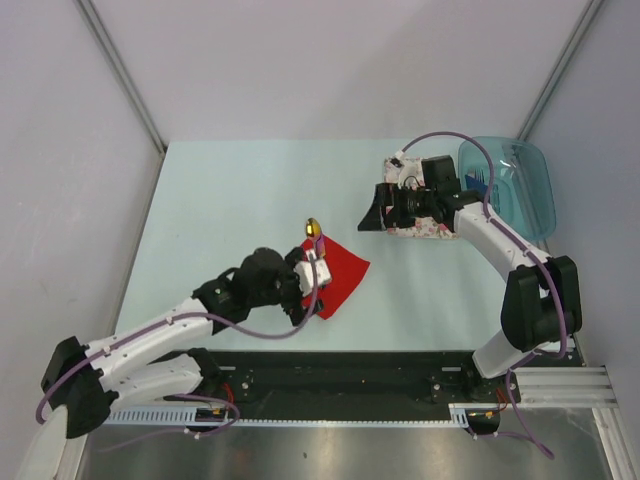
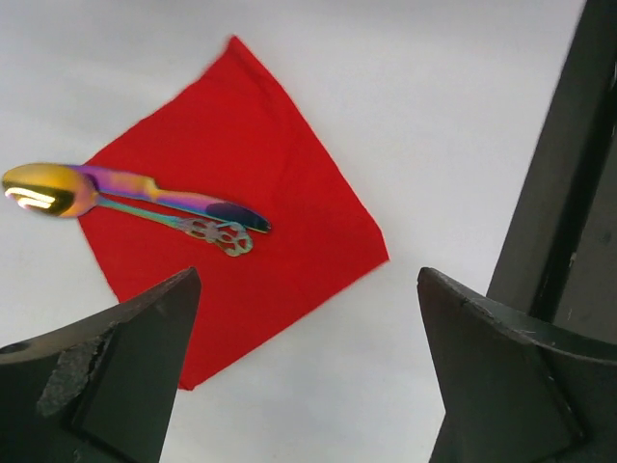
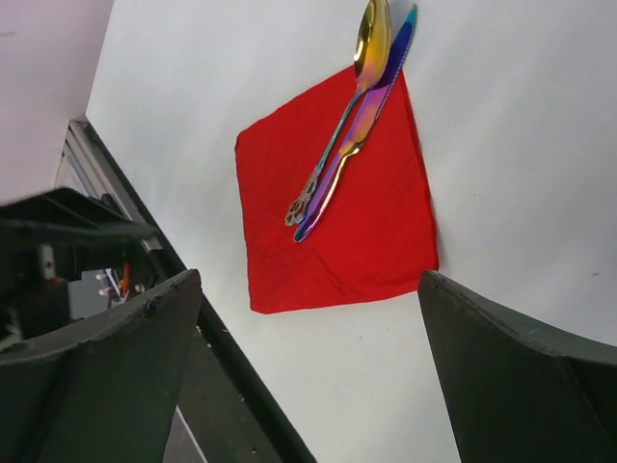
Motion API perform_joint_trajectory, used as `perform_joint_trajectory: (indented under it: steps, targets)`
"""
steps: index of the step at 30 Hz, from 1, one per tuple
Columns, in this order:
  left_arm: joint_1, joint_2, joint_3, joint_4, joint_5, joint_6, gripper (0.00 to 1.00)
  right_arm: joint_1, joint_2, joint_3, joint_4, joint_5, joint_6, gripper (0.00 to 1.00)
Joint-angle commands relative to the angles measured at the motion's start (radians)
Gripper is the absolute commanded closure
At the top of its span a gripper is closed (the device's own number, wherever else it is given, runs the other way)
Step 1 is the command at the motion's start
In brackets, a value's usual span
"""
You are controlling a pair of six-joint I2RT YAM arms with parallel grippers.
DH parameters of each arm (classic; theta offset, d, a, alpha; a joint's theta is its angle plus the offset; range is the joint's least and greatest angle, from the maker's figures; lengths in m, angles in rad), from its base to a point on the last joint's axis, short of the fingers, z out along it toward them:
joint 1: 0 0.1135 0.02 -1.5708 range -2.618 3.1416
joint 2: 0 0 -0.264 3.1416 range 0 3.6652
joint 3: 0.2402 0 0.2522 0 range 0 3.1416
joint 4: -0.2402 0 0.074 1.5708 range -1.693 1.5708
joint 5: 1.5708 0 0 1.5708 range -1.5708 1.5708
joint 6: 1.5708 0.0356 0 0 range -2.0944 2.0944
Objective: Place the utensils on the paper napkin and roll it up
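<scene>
The paper napkin (image 1: pixel 343 272) (image 2: pixel 241 183) (image 3: pixel 337 231) is a bright red square lying flat on the pale table, turned like a diamond. Two utensils lie side by side on it: a spoon (image 3: pixel 359 87) (image 2: pixel 43 188) with a gold head (image 1: pixel 313 227) and an iridescent knife (image 3: pixel 364 125) (image 2: pixel 183 200). Their handles rest on the red paper and their heads reach past its corner. My left gripper (image 1: pixel 316 282) (image 2: pixel 307 280) hangs open over the napkin's near-left side, holding nothing. My right gripper (image 1: pixel 375 212) (image 3: pixel 308 278) is open and empty, well off to the right of the napkin.
A stack of white floral napkins (image 1: pixel 425 230) lies under the right wrist. A translucent teal container (image 1: pixel 512 185) stands at the back right. The black rail (image 3: pixel 227 381) marks the table's near edge. Grey walls close in the left, back and right.
</scene>
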Motion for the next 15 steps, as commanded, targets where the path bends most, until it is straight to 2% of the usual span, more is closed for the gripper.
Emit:
perform_joint_trajectory:
  steps: [1, 4, 7, 8, 15]
  targets:
    - [-0.15, -0.025, -0.111, 0.118, -0.117, 0.281, 0.0, 0.001, -0.038, -0.022, 0.083, -0.03, 0.048, 0.0]
    - [-0.228, 0.019, -0.165, 0.212, -0.191, 0.369, 0.03, 0.003, -0.034, -0.033, 0.094, -0.033, 0.054, 0.0]
    - [-0.258, 0.09, -0.182, 0.29, -0.208, 0.404, 0.12, 0.006, -0.024, -0.033, 0.092, -0.044, 0.061, 0.0]
    - [-0.262, 0.108, -0.182, 0.305, -0.214, 0.409, 0.17, 0.004, -0.021, -0.033, 0.091, -0.048, 0.061, 0.0]
    - [-0.279, 0.242, -0.198, 0.419, -0.259, 0.455, 0.25, 0.006, -0.008, -0.027, 0.083, -0.047, 0.054, 0.0]
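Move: The napkin's near corner is the thing to reach: roughly 5 cm to the left hand's right, 2 cm back and 13 cm below it. The spoon's middle lies about 14 cm ahead of the hand and 1 cm right, the knife beside it some 14 cm ahead and 3 cm right, both about 12 cm down. From the right hand, that corner is about 14 cm back, 12 cm left and 16 cm below. Bring the open left gripper down about 8 cm towards the napkin's near corner, easing back 3–4 cm at first and then slightly forward again, while drifting about 3 cm right. Turn the wrist some 30 degrees on the way, clockwise and with its left side rising, and begin narrowing the wide-open fingers by about a quarter, stopping short of a grip. ##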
